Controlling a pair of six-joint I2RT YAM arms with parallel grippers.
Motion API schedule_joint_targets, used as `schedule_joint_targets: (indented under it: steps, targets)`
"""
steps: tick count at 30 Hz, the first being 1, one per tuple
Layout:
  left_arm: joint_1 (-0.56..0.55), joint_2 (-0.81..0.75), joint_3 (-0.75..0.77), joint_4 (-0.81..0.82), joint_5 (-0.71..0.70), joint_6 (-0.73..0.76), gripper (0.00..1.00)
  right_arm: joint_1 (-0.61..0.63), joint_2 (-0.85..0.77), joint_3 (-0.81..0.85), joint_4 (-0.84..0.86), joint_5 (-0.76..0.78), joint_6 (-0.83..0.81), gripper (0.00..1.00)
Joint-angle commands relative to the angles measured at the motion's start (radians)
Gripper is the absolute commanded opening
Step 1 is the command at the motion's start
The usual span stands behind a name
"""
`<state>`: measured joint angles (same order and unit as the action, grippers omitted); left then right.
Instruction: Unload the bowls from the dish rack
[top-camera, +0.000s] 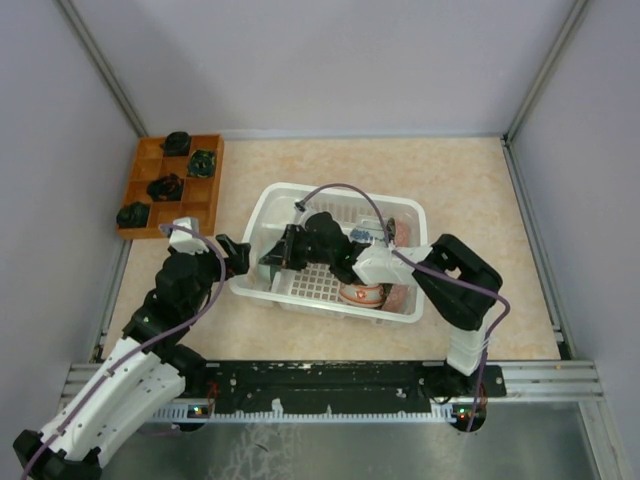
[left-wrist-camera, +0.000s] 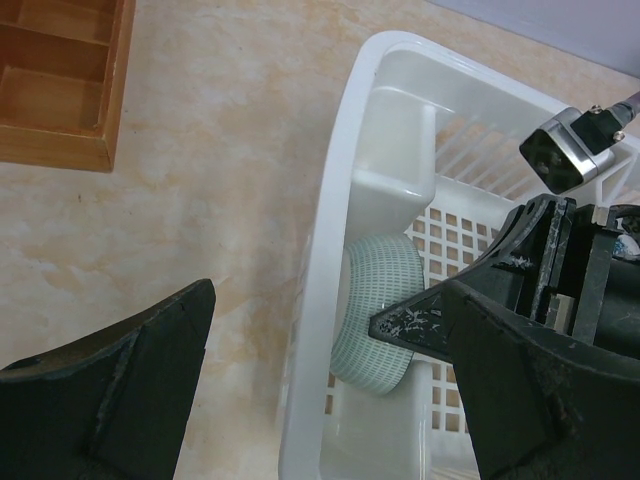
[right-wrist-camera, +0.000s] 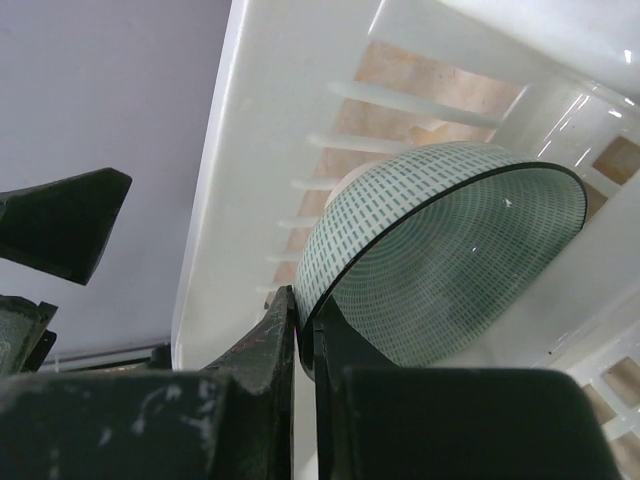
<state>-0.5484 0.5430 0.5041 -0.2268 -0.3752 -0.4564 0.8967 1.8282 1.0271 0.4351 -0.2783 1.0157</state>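
The white dish rack (top-camera: 340, 190) stands mid-table. My right gripper (top-camera: 277, 256) reaches into its left end and is shut on the rim of a white bowl with a green dashed pattern (right-wrist-camera: 450, 270), which stands on edge against the rack's end wall (right-wrist-camera: 240, 200). The jaws (right-wrist-camera: 303, 320) pinch the rim, one finger inside and one outside. The same bowl shows in the left wrist view (left-wrist-camera: 385, 300). My left gripper (left-wrist-camera: 320, 300) is open and straddles the rack's left wall (left-wrist-camera: 345, 160), touching nothing. A red-orange marked bowl (top-camera: 362, 293) and a pinkish bowl (top-camera: 405, 298) lie at the rack's near right.
A brown wooden compartmented tray (top-camera: 150, 190) with several dark lumps sits at the back left, also in the left wrist view (left-wrist-camera: 60, 90). My left gripper (top-camera: 235, 258) is close to the right gripper at the rack's left end. Grey walls enclose the table.
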Motion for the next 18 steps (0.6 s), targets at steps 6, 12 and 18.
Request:
schedule_joint_targets:
  steps: [6, 12, 18]
  targets:
    - [-0.002, -0.035, -0.004, -0.025, -0.037, -0.013, 0.99, -0.001, -0.181, 0.0, 0.038, 0.105, -0.159, 0.0]
    - [-0.003, -0.069, -0.005, -0.032, -0.045, -0.021, 0.99, -0.001, -0.338, 0.013, -0.021, 0.176, -0.27, 0.0]
    - [-0.002, -0.068, -0.003, -0.034, -0.039, -0.024, 0.99, -0.001, -0.436, 0.043, -0.089, 0.209, -0.35, 0.0]
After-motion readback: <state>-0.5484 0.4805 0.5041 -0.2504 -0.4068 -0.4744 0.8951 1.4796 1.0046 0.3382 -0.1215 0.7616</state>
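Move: The green bowl stands on edge at the rack's left end, its rim already pinched by the right hand; its middle is about 2 cm ahead, 2 cm left and 4 cm below. The flowered bowl stands level ahead and some 22 cm to the right, the orange-patterned bowl 21 cm right and 6 cm back, both roughly 4 cm lower. From the left hand, the green bowl is about 7 cm right, 1 cm ahead and 12 cm below. Right hand, still pinching the rim, lifts the green bowl about 12 cm and 5 right, its forward side tilting up. ##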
